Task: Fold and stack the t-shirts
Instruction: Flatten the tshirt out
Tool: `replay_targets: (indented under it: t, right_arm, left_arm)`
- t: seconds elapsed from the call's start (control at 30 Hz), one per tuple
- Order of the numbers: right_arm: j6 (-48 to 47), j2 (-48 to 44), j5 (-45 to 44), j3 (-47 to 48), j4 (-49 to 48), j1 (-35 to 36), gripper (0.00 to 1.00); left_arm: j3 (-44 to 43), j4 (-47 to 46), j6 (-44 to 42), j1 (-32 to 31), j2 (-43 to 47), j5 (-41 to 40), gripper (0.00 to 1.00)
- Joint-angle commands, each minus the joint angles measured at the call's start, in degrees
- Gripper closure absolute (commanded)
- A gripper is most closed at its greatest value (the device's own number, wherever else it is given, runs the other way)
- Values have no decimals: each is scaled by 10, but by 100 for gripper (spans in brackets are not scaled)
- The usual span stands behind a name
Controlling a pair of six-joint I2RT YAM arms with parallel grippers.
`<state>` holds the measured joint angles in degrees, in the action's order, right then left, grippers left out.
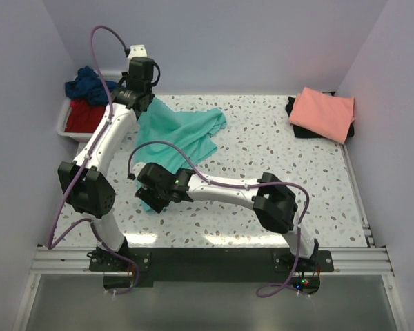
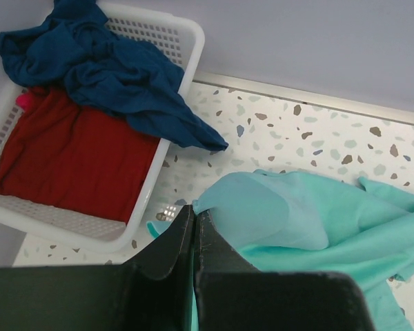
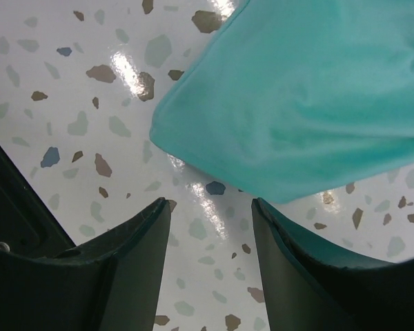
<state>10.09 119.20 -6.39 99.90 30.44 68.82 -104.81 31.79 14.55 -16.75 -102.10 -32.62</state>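
The turquoise t-shirt [image 1: 186,134] lies crumpled on the speckled table, stretched from back left toward the front. My left gripper [image 1: 142,103] is shut on its far corner, and the cloth [image 2: 310,221] bunches at the closed fingertips [image 2: 194,214]. My right gripper [image 1: 154,196] hovers open over the shirt's near corner [image 3: 297,103], with only bare table between its fingers [image 3: 210,207]. A salmon-pink t-shirt [image 1: 323,112] lies folded on a black one [image 1: 298,128] at the back right. Navy [image 2: 117,72] and red [image 2: 69,155] t-shirts sit in the tub.
A white plastic tub [image 1: 62,125] stands at the back left against the wall, close to my left gripper; its rim [image 2: 192,41] shows in the left wrist view. Walls enclose the table on three sides.
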Motion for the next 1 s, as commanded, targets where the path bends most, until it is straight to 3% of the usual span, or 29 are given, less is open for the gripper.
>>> replay_targets:
  t: [0.0, 0.33, 0.97]
  right_arm:
    - [-38, 34, 8, 42, 28, 11, 45]
    - [-67, 80, 14, 110, 37, 24, 45]
    - [-98, 142, 62, 153, 16, 41, 45]
  left_arm:
    - [0, -16, 17, 22, 3, 4, 100]
    - [0, -7, 26, 40, -13, 37, 100]
    - [20, -19, 15, 81, -11, 80, 100]
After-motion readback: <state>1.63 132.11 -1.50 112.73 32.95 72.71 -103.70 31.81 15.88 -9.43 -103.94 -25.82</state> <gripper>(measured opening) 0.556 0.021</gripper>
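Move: The right hand hovers open near the front of the teal t-shirt; the shirt's near-left corner lies about 5 cm to its left, 1 cm back and some 8 cm below. From the left hand, which already holds the shirt's far-left part up in the air, that corner is roughly 30 cm back, level sideways and 27 cm down. The laundry basket stands about 22 cm to the left hand's left, 5 cm farther out and 22 cm lower. Leftward, back and down in two dips with a small rise between, the right hand travels about 7 cm in all to the shirt's near-left corner, turning some 15 degrees counter-clockwise, fingers still open and no grip on the cloth visible. Meanwhile the left hand, still pinching the raised far-left part, carries it about 4 cm left towards the basket and lowers it 3 cm. ##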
